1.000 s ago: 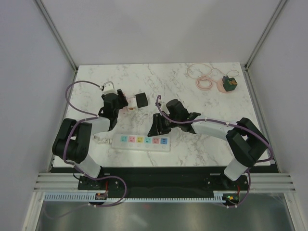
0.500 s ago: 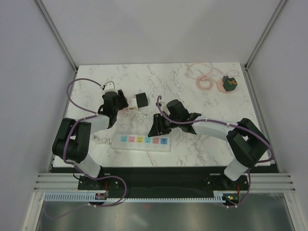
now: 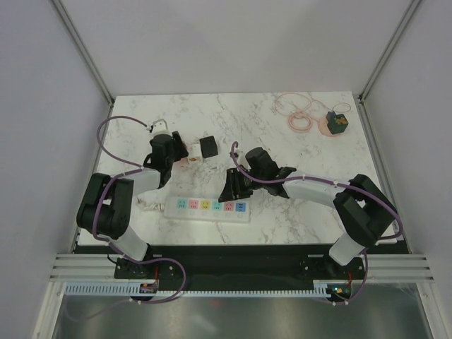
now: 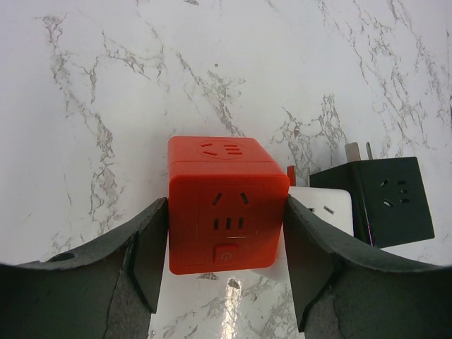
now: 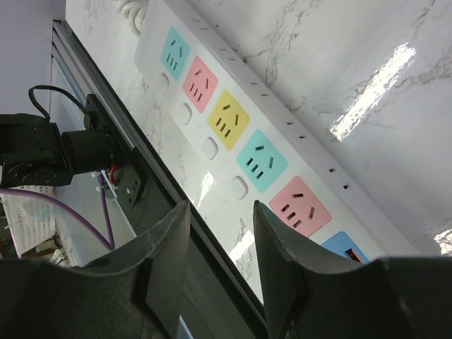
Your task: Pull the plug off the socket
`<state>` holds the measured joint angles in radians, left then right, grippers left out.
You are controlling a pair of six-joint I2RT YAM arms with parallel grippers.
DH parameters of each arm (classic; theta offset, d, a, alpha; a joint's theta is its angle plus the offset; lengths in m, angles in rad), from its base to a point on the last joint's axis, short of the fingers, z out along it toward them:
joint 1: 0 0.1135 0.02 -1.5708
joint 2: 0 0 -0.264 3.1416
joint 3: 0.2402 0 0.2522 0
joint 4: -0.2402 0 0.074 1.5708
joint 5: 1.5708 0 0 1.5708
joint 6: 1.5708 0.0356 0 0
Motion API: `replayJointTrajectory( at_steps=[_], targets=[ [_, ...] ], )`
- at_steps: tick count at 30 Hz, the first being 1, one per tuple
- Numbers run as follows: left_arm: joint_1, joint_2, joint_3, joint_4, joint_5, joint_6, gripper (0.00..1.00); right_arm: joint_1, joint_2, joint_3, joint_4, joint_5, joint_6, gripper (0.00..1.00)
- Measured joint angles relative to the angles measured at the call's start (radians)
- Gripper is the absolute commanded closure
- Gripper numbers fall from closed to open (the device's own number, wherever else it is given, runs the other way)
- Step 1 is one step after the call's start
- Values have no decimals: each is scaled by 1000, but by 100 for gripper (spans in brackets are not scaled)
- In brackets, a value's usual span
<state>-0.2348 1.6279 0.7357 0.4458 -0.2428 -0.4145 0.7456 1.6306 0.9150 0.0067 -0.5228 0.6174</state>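
Observation:
The plug (image 4: 224, 212) is a red cube with outlet slots and a power button, seen in the left wrist view. My left gripper (image 4: 224, 233) is shut on it, a finger pressed to each side. A white cube (image 4: 325, 208) sits against its right face. Beyond that lies a black cube (image 4: 388, 201) with bare metal prongs. From above, my left gripper (image 3: 178, 154) is at the table's middle left. The socket (image 3: 212, 207), a long white strip with pastel outlets, lies apart near the front edge with nothing plugged in. My right gripper (image 3: 232, 187) hangs open over the socket's (image 5: 240, 134) right part.
The black cube (image 3: 208, 146) lies just right of my left gripper. A coiled pink cable (image 3: 296, 113) and a small green block (image 3: 337, 122) lie at the back right. The socket's white cord (image 3: 147, 205) bunches at its left end. The table's black front rail (image 5: 141, 183) runs close beside the socket.
My left gripper and the cubes have barely moved. The right arm has barely moved.

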Motion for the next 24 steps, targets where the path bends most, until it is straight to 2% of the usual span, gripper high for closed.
replayJointTrajectory(
  at_steps=[3,5,9,10,11,17,24],
  targets=[
    [0,-1,0,-1,1,0,64,0,0,-3,0,0,0,51],
    [0,-5,-5,-3,4,0,58,0,0,-7,0,1,0,52],
    [-1,-25,-26,-4,10,-1,53,0,0,-13,1,1,0,51],
    [-2,-29,-30,-4,10,-1,50,0,0,-14,1,1,0,51],
    [-3,-35,-35,-4,10,-1,41,0,-1,-16,1,1,0,51],
    [-21,-61,-64,-6,3,0,20,0,-1,-24,1,0,0,51],
    [-29,-123,-90,-8,-17,-3,10,0,-1,-25,8,0,0,51]
  ],
)
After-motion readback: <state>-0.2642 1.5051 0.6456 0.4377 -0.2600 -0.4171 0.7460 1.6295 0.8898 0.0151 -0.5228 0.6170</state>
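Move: The left hand already has the red plug between its fingers, its middle practically at the hand point and low over the table; bare table lies just behind it. The white plug is about 5 cm to that hand's right and 2 cm farther out, the black one some 9 cm right and 4 cm out. The power strip's middle lies roughly 18 cm back and 8 cm right. From the right hand, the red plug is about 16 cm ahead and 14 cm left. Straight back towards its base, low and nearly level, the left hand first takes the gripped red plug about 2.5 cm over the table, away from the white and black plugs. Late in this pull the fingers open and let go of the plug, and the hand lifts about 1.5 cm with its attitude unchanged. ##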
